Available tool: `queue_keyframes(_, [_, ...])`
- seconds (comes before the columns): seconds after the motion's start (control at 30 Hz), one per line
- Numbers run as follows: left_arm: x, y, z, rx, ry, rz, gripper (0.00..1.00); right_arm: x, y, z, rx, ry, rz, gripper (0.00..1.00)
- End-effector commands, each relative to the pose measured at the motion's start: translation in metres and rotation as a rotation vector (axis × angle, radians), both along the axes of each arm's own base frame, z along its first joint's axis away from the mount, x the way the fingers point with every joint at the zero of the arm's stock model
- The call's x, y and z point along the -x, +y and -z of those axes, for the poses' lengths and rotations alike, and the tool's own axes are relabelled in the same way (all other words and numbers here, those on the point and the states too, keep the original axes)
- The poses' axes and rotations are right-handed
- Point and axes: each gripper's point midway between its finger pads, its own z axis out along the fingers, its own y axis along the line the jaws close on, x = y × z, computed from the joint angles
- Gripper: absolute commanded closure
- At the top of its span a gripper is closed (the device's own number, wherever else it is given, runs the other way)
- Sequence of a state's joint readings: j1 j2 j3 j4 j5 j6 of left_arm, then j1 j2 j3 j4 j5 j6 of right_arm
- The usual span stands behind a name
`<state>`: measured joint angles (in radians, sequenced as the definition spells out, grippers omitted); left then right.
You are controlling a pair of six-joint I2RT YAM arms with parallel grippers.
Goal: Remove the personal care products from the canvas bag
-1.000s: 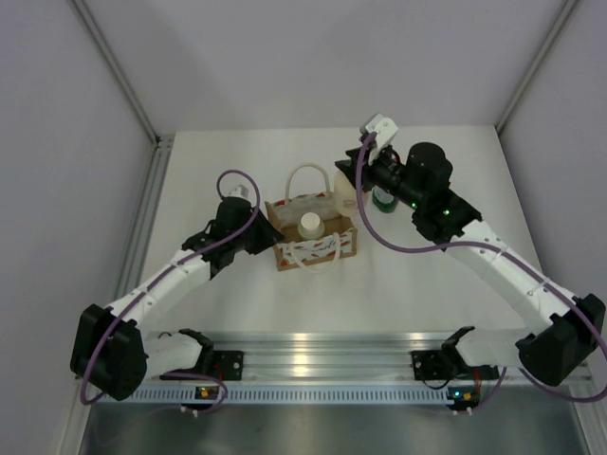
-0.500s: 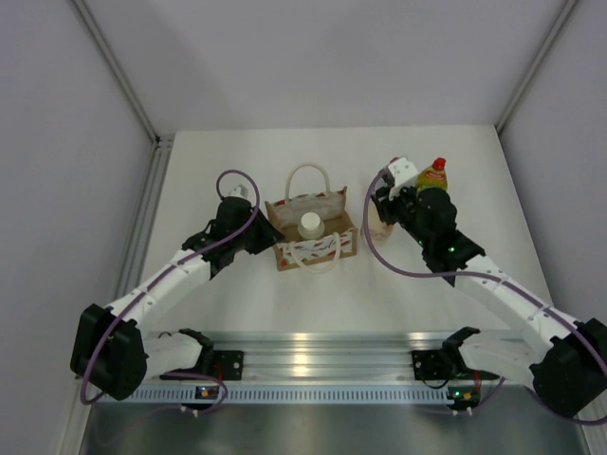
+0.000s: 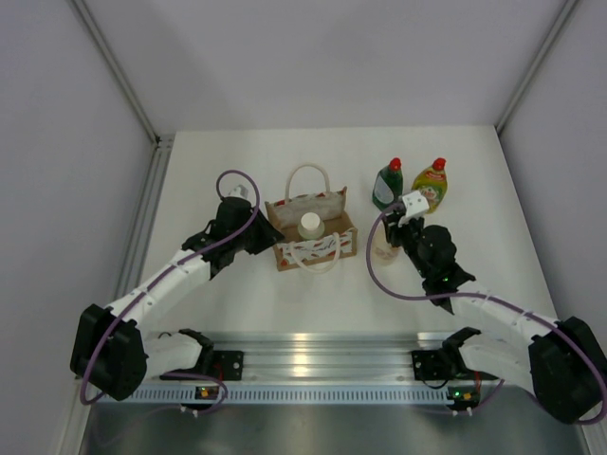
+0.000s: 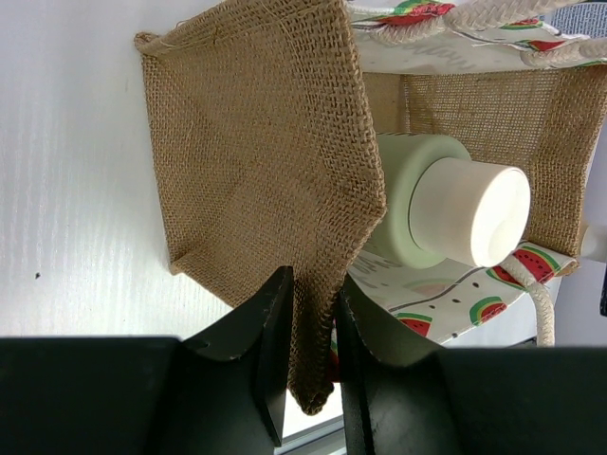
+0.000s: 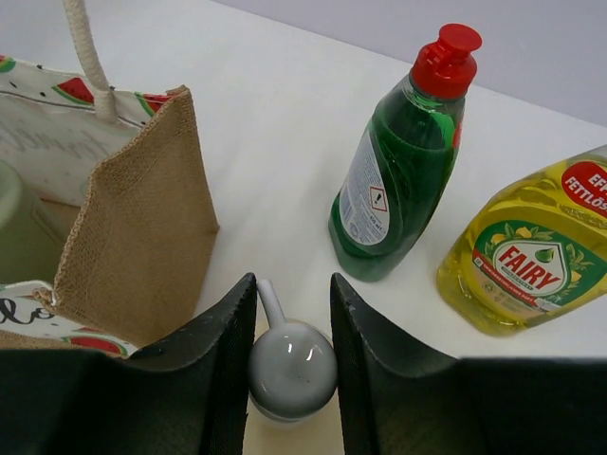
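The canvas bag stands mid-table, and my left gripper is shut on its left burlap wall, which is pinched between the jaws of the left gripper. A pale green cylinder with a white cap stands inside the bag. Right of the bag, my right gripper is shut on the grey head of the cream pump bottle, which is upright on the table. Behind it stand the dark green bottle and the yellow bottle, both red-capped.
One of the bag's rope handles loops out behind it, the other hangs down over its front. The green bottle and yellow bottle stand close beyond my right fingers. Grey walls close the table's back and sides, and a metal rail runs along the near edge.
My right arm has carried the pump bottle from beside the bag's back right corner to the right and nearer, uncovering the green and yellow bottles. The left arm has held still.
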<state>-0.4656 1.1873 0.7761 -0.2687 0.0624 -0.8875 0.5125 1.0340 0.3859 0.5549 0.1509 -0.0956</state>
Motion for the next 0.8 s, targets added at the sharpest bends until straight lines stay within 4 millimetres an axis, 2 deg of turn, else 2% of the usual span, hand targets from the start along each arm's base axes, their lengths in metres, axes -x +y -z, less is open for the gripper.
queue_keyframes(0.0, [-0.006, 0.0, -0.004, -0.006, -0.03, -0.005, 0.72, -0.007, -0.001, -0.052, -0.127, -0.158, 0.026, 0.91])
queue_keyframes(0.07, [-0.006, -0.001, -0.004, -0.003, -0.03, 0.0, 0.72, -0.005, -0.001, -0.055, -0.13, -0.151, 0.021, 0.77])
queue_keyframes(0.1, [-0.006, -0.001, -0.005, -0.004, -0.033, 0.0, 0.71, -0.004, -0.001, -0.058, -0.13, -0.151, 0.016, 0.65])
queue_keyframes(0.2, [-0.006, -0.001, -0.005, -0.007, -0.036, 0.001, 0.7, -0.004, 0.0, -0.076, -0.134, -0.149, 0.015, 0.47])
queue_keyframes(0.23, [-0.007, -0.001, -0.005, -0.007, -0.034, 0.001, 0.7, -0.003, 0.002, -0.082, -0.134, -0.152, 0.003, 0.45])
queue_keyframes(0.27, [-0.007, -0.001, -0.005, -0.006, -0.033, 0.002, 0.7, -0.002, 0.003, -0.078, -0.117, -0.121, -0.006, 0.42])
queue_keyframes(0.3, [-0.007, -0.002, -0.005, -0.005, -0.032, 0.004, 0.69, -0.002, 0.006, -0.093, -0.126, -0.131, -0.023, 0.42])
queue_keyframes(0.4, [-0.008, -0.003, -0.005, -0.007, -0.029, 0.006, 0.68, 0.001, 0.016, -0.106, -0.119, -0.101, -0.077, 0.35])
queue_keyframes(0.47, [-0.009, -0.003, -0.005, -0.004, -0.029, 0.007, 0.68, 0.004, 0.027, -0.108, -0.112, -0.07, -0.134, 0.32])
queue_keyframes(0.53, [-0.009, -0.003, -0.005, -0.006, -0.029, 0.006, 0.68, 0.012, 0.047, -0.11, -0.116, -0.021, -0.245, 0.31])
queue_keyframes(0.67, [-0.008, -0.006, -0.008, 0.007, -0.032, 0.021, 0.68, 0.025, 0.084, -0.106, -0.18, 0.065, -0.348, 0.32])
queue_keyframes(0.73, [-0.007, -0.007, -0.01, 0.009, -0.033, 0.028, 0.67, 0.027, 0.1, -0.092, -0.162, 0.116, -0.375, 0.31])
queue_keyframes(0.77, [-0.007, -0.007, -0.011, 0.011, -0.036, 0.029, 0.67, 0.035, 0.114, -0.094, -0.146, 0.116, -0.417, 0.27])
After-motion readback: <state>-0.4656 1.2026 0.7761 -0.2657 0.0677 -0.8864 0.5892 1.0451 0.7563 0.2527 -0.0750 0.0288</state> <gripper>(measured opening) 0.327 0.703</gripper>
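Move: My right hand still grips the head of the pump bottle, which stands on the table right under it, its middle about 9 cm down. Next comes the white-capped tub in the bag, some 19 cm to the left, about level ahead and 10 cm lower. The bag's right wall is about 10 cm to the left, 1 cm farther out. The green bottle stands 12 cm ahead, the yellow bottle equally far out and 11 cm to the right. From my left hand the tub lies 8 cm right and 4 cm ahead. I open my right fingers wide, let go of the pump head and lift nearly straight up off it, about 12 cm. Near the top I swing left some 8 cm, the hand turning roughly 15 degrees counter-clockwise and beginning to dip, until it hangs high by the bag's right wall. My left hand stays put, still pinching the bag's left wall. ##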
